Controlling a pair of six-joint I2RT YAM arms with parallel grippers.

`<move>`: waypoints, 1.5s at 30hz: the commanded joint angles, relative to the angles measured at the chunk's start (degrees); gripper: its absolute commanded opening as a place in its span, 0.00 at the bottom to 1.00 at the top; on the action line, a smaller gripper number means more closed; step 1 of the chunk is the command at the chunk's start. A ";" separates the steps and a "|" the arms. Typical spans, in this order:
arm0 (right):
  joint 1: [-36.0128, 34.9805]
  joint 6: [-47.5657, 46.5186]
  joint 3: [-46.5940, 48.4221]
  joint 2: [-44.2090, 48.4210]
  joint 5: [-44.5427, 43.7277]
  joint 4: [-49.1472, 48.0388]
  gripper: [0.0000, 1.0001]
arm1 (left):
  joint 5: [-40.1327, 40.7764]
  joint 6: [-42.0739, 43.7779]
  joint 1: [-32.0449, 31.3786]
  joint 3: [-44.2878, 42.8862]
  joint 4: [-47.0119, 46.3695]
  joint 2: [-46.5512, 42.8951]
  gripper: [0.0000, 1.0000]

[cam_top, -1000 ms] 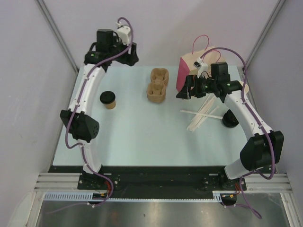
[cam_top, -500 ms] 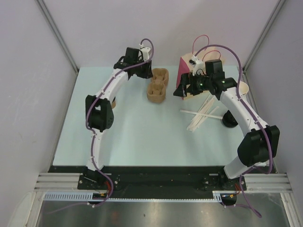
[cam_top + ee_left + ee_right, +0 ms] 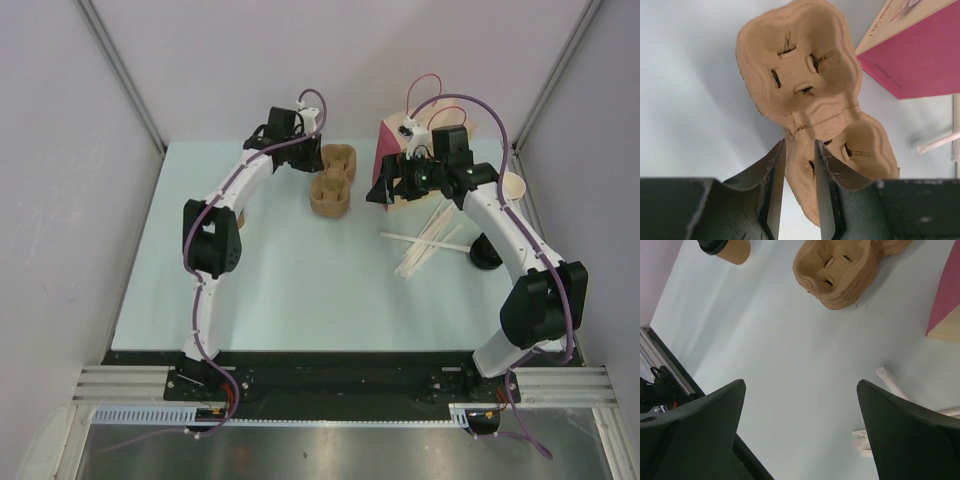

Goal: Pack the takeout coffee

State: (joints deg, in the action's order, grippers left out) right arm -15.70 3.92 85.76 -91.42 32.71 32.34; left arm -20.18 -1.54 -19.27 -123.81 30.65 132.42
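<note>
The takeout coffee [image 3: 725, 247], a brown cup with a black lid, stands at the left of the table. In the top view my left arm covers almost all of it. My left gripper [image 3: 800, 145] is far from it, at the stack of brown pulp cup carriers [image 3: 332, 180]. Its jaws are narrowed above the carriers. My right gripper [image 3: 801, 385] hangs wide open over bare table beside the pink paper bag [image 3: 395, 150], holding nothing.
The pink bag [image 3: 925, 55] stands at the back right with its handle up. Pale wooden stirrers [image 3: 430, 240] lie scattered in front of it. A loose black lid [image 3: 487, 252] and a stack of beige cups [image 3: 513, 185] sit near the right edge.
My left arm came down toward the cup carriers, and its jaws narrowed above them. My right gripper shifted slightly back and left and stayed open.
</note>
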 commanded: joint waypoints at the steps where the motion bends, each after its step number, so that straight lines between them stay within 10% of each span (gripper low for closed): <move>1: -0.56 -1.29 2.57 -0.08 -0.10 -1.31 1.00 | -1.00 0.40 -0.33 0.93 -1.65 0.21 0.34; 16: -0.82 -1.46 2.57 -0.87 0.25 -0.96 1.00 | -1.17 1.45 -0.33 1.55 -1.21 1.70 0.34; 24: -0.73 -1.81 2.49 -0.96 0.25 -0.87 1.00 | -1.79 1.45 -0.42 1.55 -1.12 2.23 0.26; 30: -0.64 -1.81 2.57 -1.05 0.25 -0.87 1.00 | -2.32 1.45 -0.42 1.47 -1.65 1.18 0.01; 45: -0.47 -1.99 2.57 -0.78 0.69 -0.78 1.00 | -6.97 -2.50 -0.33 1.46 -4.72 -7.44 0.00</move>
State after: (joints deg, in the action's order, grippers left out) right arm -16.19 2.87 85.86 -92.33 32.80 32.36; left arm -23.66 -1.72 -19.38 -121.80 29.69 132.29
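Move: The cup carrier lies almost directly under the left hand, whose fingers are over the left edge of its waist; the carrier's middle is about 3 cm to the right, 1 cm back and 5 cm below. The paper bag stands level with that hand, some 25 cm to its right, and the lidded coffee cup about 23 cm left and 11 cm back. From the right hand the carrier is some 13 cm ahead, 11 cm left and 16 cm lower. Straight down about 3 cm goes the left hand, its fingers a third open over the left edge of the cup carrier's waist; low down they close fully and pinch the cardboard there. Still pinching, the hand then rises about 2 cm, easing roughly half a centimetre back and to the right. ##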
